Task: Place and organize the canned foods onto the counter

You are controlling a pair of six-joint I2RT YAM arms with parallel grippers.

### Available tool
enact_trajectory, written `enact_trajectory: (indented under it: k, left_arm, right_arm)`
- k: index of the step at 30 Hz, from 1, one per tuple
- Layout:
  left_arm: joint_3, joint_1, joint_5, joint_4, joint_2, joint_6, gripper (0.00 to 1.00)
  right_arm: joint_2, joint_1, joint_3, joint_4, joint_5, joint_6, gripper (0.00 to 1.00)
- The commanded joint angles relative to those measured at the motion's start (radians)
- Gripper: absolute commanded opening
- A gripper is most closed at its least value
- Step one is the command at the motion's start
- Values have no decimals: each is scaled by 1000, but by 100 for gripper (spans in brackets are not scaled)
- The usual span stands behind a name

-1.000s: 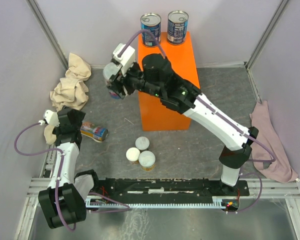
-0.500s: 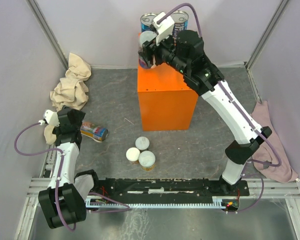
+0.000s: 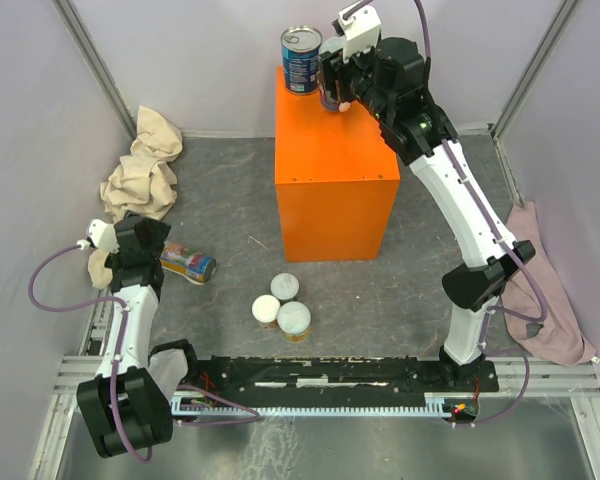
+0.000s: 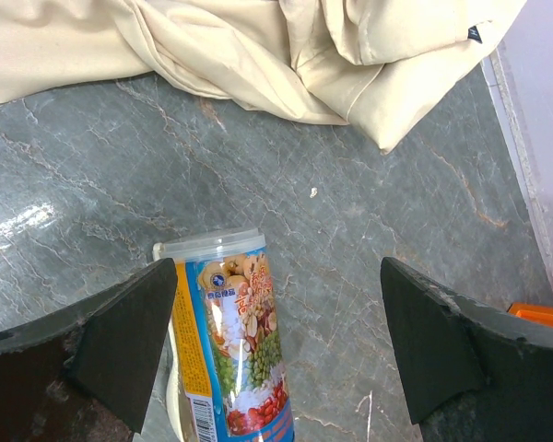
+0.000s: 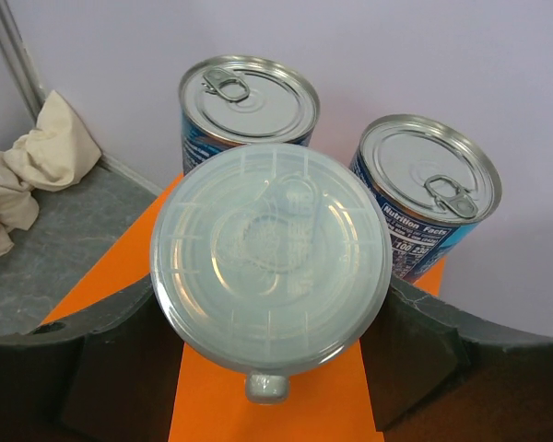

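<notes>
My right gripper (image 3: 332,88) is shut on a can with a pale translucent lid (image 5: 272,249). It holds the can upright over the back of the orange counter (image 3: 335,170). Just behind it stand two blue-labelled tins (image 5: 249,101) (image 5: 429,189) with silver tops. I cannot tell whether the held can touches the counter (image 5: 221,414). From above, one blue tin (image 3: 301,58) shows and the other is hidden by the arm. My left gripper (image 4: 276,313) is open, low over a colourful can (image 4: 235,341) lying on its side, which is apart from both fingers. Three pale-lidded cans (image 3: 285,305) stand before the counter.
A beige cloth (image 3: 143,170) is heaped at the left wall, just beyond the lying can (image 3: 188,264). A pink cloth (image 3: 540,290) lies along the right wall. The black rail (image 3: 340,375) with the arm bases runs along the near edge. Walls enclose three sides.
My right arm has carried its can from beside the counter's left face across to the back of the top, next to the blue tins. The left arm has not moved.
</notes>
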Motion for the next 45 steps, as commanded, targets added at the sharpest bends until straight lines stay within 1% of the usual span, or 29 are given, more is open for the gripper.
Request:
enact_trajectory:
  k: [1, 14, 19, 26, 31, 45]
  left_arm:
    - [13, 6, -1, 56, -10, 3, 97]
    - [10, 8, 6, 59, -7, 4, 97]
    - [10, 7, 5, 59, -7, 4, 97]
    - [8, 7, 9, 62, -7, 2, 97]
    - [8, 7, 12, 63, -7, 2, 97]
    - [8, 7, 17, 65, -6, 2, 97]
  right_arm:
    - [-2, -8, 115, 132, 47, -34, 1]
    - [-16, -42, 114, 100, 94, 20, 1]
    - [-20, -51, 145, 60, 113, 48, 1]
    - [-54, -56, 141, 15, 128, 111, 1]
    - [-50, -60, 173, -35, 168, 136, 1]
    - [-36, -66, 218, -101, 165, 178, 1]
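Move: The right hand holds a lidded jar over the orange counter; the spot in front of the right can is about 6 cm to its right and 7 cm below. That right can stands some 8 cm ahead and 4 cm right, the left can about 9 cm ahead and 6 cm left, their middles 2 cm lower. From the left hand, the spot is roughly 18 cm ahead, 55 cm right and 27 cm up. The right hand dips 2 cm, then carries the gripped jar 5 cm right before the right can, turning clockwise. ##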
